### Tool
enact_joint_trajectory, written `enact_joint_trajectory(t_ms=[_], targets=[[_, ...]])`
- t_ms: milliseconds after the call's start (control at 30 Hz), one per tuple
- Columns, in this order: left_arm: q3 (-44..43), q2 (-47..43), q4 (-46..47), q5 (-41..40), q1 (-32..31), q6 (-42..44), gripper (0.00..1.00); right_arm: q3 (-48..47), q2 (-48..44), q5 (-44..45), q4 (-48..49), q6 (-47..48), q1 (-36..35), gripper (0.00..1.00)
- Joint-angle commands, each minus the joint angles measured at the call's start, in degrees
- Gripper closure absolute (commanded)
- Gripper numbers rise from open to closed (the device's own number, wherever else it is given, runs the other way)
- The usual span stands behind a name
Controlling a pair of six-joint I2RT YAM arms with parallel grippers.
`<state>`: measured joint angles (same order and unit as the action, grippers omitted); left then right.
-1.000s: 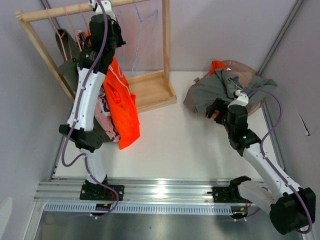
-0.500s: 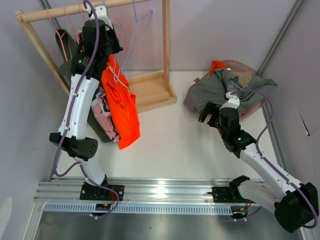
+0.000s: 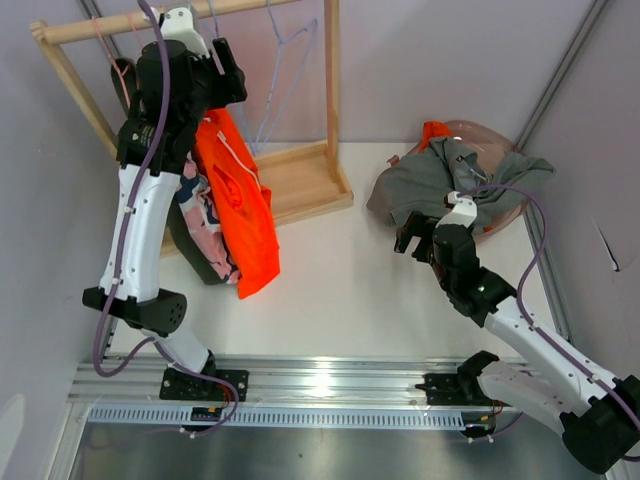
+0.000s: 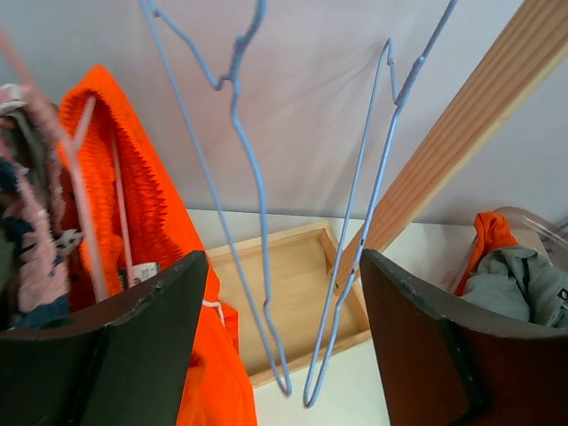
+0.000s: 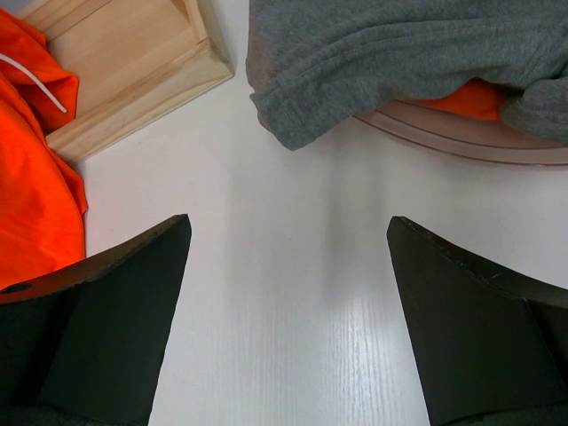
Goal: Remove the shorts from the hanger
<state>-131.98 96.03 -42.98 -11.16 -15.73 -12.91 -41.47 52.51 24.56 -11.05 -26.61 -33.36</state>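
Bright orange shorts (image 3: 245,205) (image 4: 146,222) hang from the wooden rack (image 3: 330,90) on a pale hanger. Pink patterned shorts (image 3: 205,215) and a dark olive pair (image 3: 190,250) hang behind them. My left gripper (image 3: 228,80) (image 4: 282,266) is up near the rail and open. Two bare blue wire hangers (image 4: 257,186) dangle between its fingers without touching them, and the orange shorts are just to its left. Grey shorts (image 3: 440,175) (image 5: 399,53) lie over a pink basin (image 3: 505,215) (image 5: 461,138), on top of an orange pair (image 3: 433,130) (image 5: 470,96). My right gripper (image 3: 412,238) (image 5: 288,257) is open and empty above bare table, short of the grey shorts.
The rack's wooden base tray (image 3: 305,180) (image 4: 293,275) (image 5: 124,62) sits on the table under the hangers. Its upright post (image 4: 461,133) stands to the right of the left gripper. Walls close in behind and to the left. A metal rail (image 3: 320,385) runs along the near edge.
My left gripper has opened and moved to the left and slightly to the front, away from the rail. The orange shorts still hang. The right arm has shifted slightly left, still open.
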Motion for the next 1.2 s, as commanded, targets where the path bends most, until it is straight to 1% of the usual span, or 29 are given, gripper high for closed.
enact_joint_trajectory(t_ms=[0,200,333,433,533,567,600,733,933,1033,1067,1100,1133,1167], targets=[[-0.4,-4.7,-1.1,-5.0,0.3,1.9,0.24,-2.4,-1.9,3.1,-1.3,-1.2,-1.3,0.01],[7.4,-9.7,1.0,-7.4,1.5,2.6,0.24,-1.9,-2.9,4.1,-2.6,-1.5,-2.9,0.01],[8.0,-9.6,0.8,-9.4,3.2,2.6,0.24,-2.3,-3.5,5.2,-3.6,-1.4,-4.6,0.01],[6.6,-8.0,0.5,-7.4,5.4,1.8,0.24,-2.3,-3.9,5.8,-4.9,-1.3,-5.1,0.01],[1.6,-3.7,-1.0,-6.3,7.3,1.3,0.25,-2.5,-4.3,6.4,-6.1,-1.4,-5.5,0.0],[-1.8,-2.4,-2.5,-6.2,7.6,1.2,0.25,-2.5,-4.6,6.6,-6.8,-1.5,-5.7,0.01],[-2.5,-1.4,-2.8,-6.0,8.2,1.1,0.27,-2.5,-5.1,6.8,-7.1,-1.4,-5.7,0.01],[-3.1,2.0,-2.0,-6.1,8.5,1.7,0.28,-2.2,-6.6,7.9,-8.6,-1.4,-5.7,0.01],[-4.9,5.7,-3.2,-6.1,8.6,1.6,0.32,-2.0,-7.1,8.9,-9.6,-1.1,-5.7,0.01],[-4.9,6.9,-3.2,-5.9,8.7,1.4,0.45,-1.7,-6.5,8.8,-8.7,-1.0,-5.7,0.01],[-5.0,7.1,-3.2,-5.9,8.7,1.1,0.55,-1.5,-6.5,8.6,-8.6,-1.0,-5.7,0.01],[-5.0,7.2,-3.2,-5.9,8.8,1.0,0.6,-1.5,-6.2,8.4,-8.5,-0.9,-5.7,0.01],[-5.3,7.2,-2.9,-6.1,8.8,1.1,0.69,-1.4,-5.8,8.3,-8.3,-0.8,-5.7,0.01],[-5.7,7.2,-2.9,-6.2,8.9,1.1,0.75,-1.4,-5.6,8.2,-8.1,-0.9,-5.7,0.0]])
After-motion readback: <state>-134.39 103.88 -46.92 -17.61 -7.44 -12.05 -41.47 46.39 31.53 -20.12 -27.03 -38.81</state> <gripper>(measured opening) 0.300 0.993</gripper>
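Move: The pink hanger holding the orange shorts has its near strut roughly 5 cm ahead, 8 cm left and 6 cm below the left hand; the orange shorts hang about 3 cm ahead, 5 cm left and 20 cm below it. The floral shorts hang some 6 cm left of the orange pair. One empty blue hanger is about 6 cm straight ahead of the left hand, the other around 10 cm to its right. From the right hand the pink hanger is about 45 cm left, 19 cm ahead and 23 cm higher. With its fingers open and already clear of the empty blue hanger, the left hand backs off about 4 cm while swinging left and rising slightly, then carries on left and reaches forward and down, some 8 cm each way, to the pink hanger above the orange shorts. It turns about 15 degrees counter-clockwise on the way left and tips down a little at the end, its fingers closing more than halfway around the hanger's strut, while the open right hand eases back about 3 cm. ##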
